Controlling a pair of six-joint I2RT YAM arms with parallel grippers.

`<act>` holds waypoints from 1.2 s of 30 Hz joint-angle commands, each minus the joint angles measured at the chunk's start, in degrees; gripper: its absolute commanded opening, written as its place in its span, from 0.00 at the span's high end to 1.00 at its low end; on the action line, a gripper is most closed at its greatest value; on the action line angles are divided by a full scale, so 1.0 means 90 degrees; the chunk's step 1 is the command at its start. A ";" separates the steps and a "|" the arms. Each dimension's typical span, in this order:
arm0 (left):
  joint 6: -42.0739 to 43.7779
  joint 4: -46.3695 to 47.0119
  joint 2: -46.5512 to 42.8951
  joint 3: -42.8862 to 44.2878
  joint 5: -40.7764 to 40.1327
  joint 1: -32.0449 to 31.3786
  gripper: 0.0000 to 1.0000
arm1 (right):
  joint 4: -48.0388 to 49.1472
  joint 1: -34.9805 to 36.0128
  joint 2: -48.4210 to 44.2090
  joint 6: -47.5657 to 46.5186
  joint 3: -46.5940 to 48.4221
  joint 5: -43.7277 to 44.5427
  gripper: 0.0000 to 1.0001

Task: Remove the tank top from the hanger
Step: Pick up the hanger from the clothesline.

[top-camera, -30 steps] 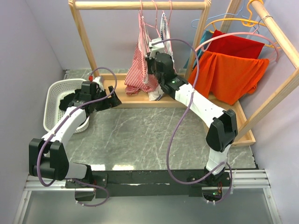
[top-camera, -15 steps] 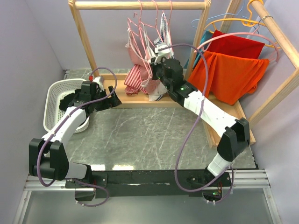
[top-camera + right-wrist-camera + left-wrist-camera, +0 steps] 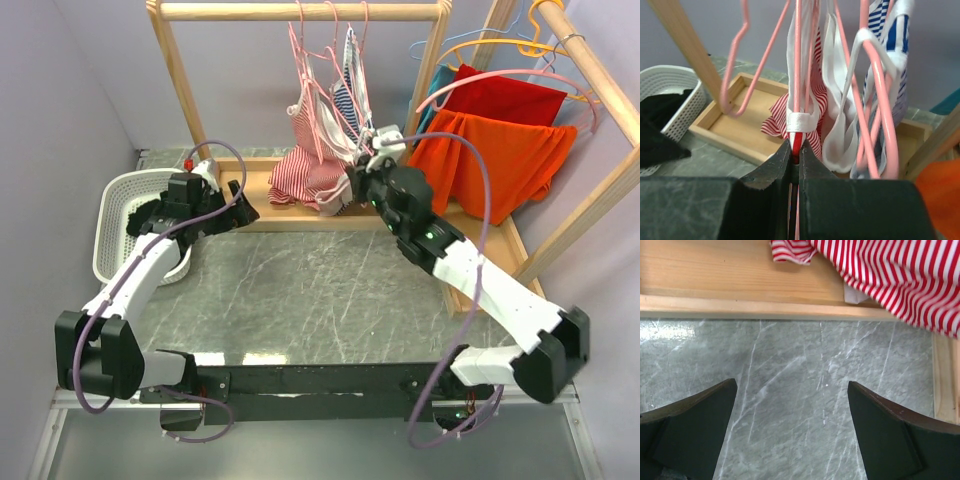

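Note:
The red-and-white striped tank top (image 3: 312, 172) hangs from a pink hanger (image 3: 303, 62) on the wooden rack, and its lower part is bunched over the rack's base tray. My right gripper (image 3: 358, 178) is shut on the top's white-trimmed strap (image 3: 801, 123), right where it loops over the pink hanger wire (image 3: 798, 60). In the right wrist view the jaws (image 3: 796, 150) pinch the striped fabric. My left gripper (image 3: 792, 390) is open, low above the marble table, with the top's hem (image 3: 900, 275) ahead of it to the right. In the top view the left gripper (image 3: 240, 207) sits beside the tray.
A white basket (image 3: 112, 215) with dark cloth stands at the left. Other pink hangers carry a blue-striped garment (image 3: 348, 92) beside the top. Orange and red clothes (image 3: 490, 150) hang on a second rack at the right. The rack's wooden base (image 3: 715, 275) edges the table.
My right arm has swung out to the right, still gripping the strap, which drags the striped top and its hanger rightward. The left arm has barely shifted.

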 commanded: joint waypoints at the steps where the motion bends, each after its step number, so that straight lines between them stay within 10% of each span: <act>1: -0.0151 0.0244 -0.0262 0.0049 0.0066 0.0003 0.01 | 0.0252 0.0325 -0.0962 0.0130 -0.0315 0.0152 1.00; 36: -0.0610 0.0575 -0.0809 0.0655 0.0846 -0.0007 0.01 | -0.3995 0.2718 -0.3640 0.1594 -0.1010 0.0797 1.00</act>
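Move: The right hand already pinches the pink hanger's near end with the striped tank top's white edging on it; the open table between the arms, towards which it is drawn, is about 20 cm back, 8 left and 34 below. The tank top's middle is some 10 cm left, 3 ahead and 7 lower, the blue-striped top about 12 cm straight ahead and slightly higher. From the left hand that open table lies about 20 cm back, 17 right and 17 below. Keeping its pinch on the hanger's near end, the right hand hauls it back about 19 cm, away from the clothesline and out over the open table, drifting a little right, first rising some 3 cm and then sinking to slightly below its starting height while the wrist turns roughly 10 degrees counter-clockwise and tips down about as much. The left hand, fingers still wide open and touching nothing, rises about 6 cm beside it, mostly at the end. ##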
